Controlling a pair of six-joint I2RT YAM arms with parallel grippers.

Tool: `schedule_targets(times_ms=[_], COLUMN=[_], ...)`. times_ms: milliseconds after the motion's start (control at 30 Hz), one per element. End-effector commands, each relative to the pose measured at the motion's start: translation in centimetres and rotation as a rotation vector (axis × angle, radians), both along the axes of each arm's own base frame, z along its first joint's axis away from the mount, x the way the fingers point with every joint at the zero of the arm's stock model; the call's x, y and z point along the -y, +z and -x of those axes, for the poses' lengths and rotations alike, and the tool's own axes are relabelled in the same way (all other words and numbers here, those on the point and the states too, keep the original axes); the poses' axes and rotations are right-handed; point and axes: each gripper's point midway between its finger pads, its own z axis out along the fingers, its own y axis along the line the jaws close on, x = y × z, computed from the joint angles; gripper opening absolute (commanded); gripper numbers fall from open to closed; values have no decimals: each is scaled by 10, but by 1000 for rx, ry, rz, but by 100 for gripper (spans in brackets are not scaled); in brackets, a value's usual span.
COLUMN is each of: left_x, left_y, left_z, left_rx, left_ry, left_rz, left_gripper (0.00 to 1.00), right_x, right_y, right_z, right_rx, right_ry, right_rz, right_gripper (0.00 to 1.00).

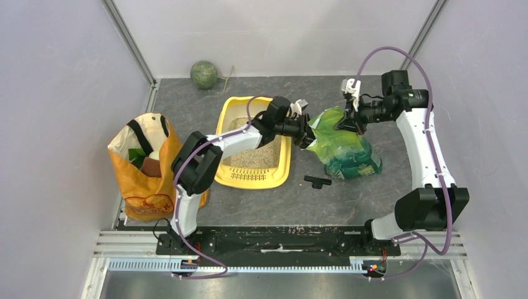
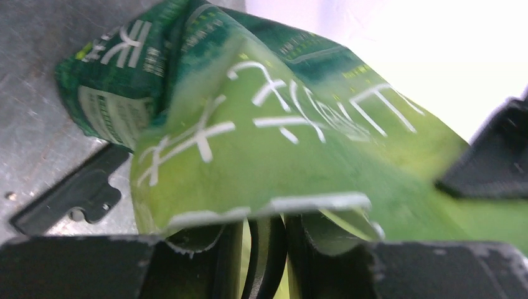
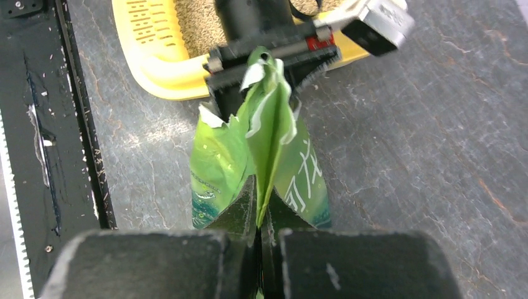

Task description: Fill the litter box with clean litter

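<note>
The yellow litter box (image 1: 251,179) lies left of centre, with beige litter (image 1: 264,156) covering its floor. A glossy green bag (image 1: 346,152) stands just right of it. My left gripper (image 1: 307,133) reaches across the box and is shut on the bag's left top corner. My right gripper (image 1: 348,122) is shut on the right top corner. In the right wrist view a fold of the bag (image 3: 218,168) is pinched in my right gripper (image 3: 258,225), with the left gripper (image 3: 268,59), the litter box (image 3: 155,59) and the litter (image 3: 199,22) beyond. The bag (image 2: 280,143) fills the left wrist view above my left gripper (image 2: 266,225).
A small black flat piece (image 1: 317,181) lies on the table in front of the bag and shows as the black piece (image 2: 68,199) in the left wrist view. An orange shopping bag (image 1: 146,165) stands at the left. A green ball (image 1: 204,74) rests at the back wall.
</note>
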Motion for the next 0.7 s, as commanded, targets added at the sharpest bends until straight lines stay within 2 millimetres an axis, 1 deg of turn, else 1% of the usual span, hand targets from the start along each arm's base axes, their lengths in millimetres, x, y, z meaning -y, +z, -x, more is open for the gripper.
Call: schedule_targets(times_ms=[0,33,133,233,400,567,667], left_x=[-22,-27,-40,-52,-77,-105,-121], left_y=[116,119,126,122,106,106,112], left_z=[28,30,34,33,14,6,3], left_rx=[152,164,190,174,135,169,187], left_ry=[-112,-112,-102,-83,-15,23,46], left_rz=[235,227,212,194,151,133,137], left_gripper=[2,2,2,2,2,2,2], right_x=[5,9,13,11,8,6,4], right_y=[47,45,43,47,56,65,68], right_z=[-1,-1,4,7,9,10,9], right_rx=[180,182,183,197,223,250,261], right_ry=[20,16,17,29,39,51,53], right_rz=[-82,-76,-73,-85,-103,-121,-133], right_gripper=[0,0,0,0,0,0,0])
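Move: The left hand, holding the scoop's handle at the litter bag's mouth, has the litter box's middle about 23 cm to its left, level with it fore and aft and some 12 cm below. The bag's body lies around 13 cm to its right, 4 cm back and 7 cm lower; the black clip is on the table about 14 cm back and 2 cm right, 16 cm down. From the right hand, pinching the bag's rim, the box is roughly 30 cm left, 2 cm back and 20 cm below. The left hand keeps its grip on the handle and first lifts steeply by about 7 cm, drifting left, then runs nearly level to the left, about 10 cm left in all, drawing the scoop out through the bag's mouth towards the litter box with hardly any turn of the wrist. Meanwhile the right hand keeps the rim pinched, shifting about 2 cm right, away from the box, and slightly up early on, then nearly holding there with the mouth open around the scoop. ##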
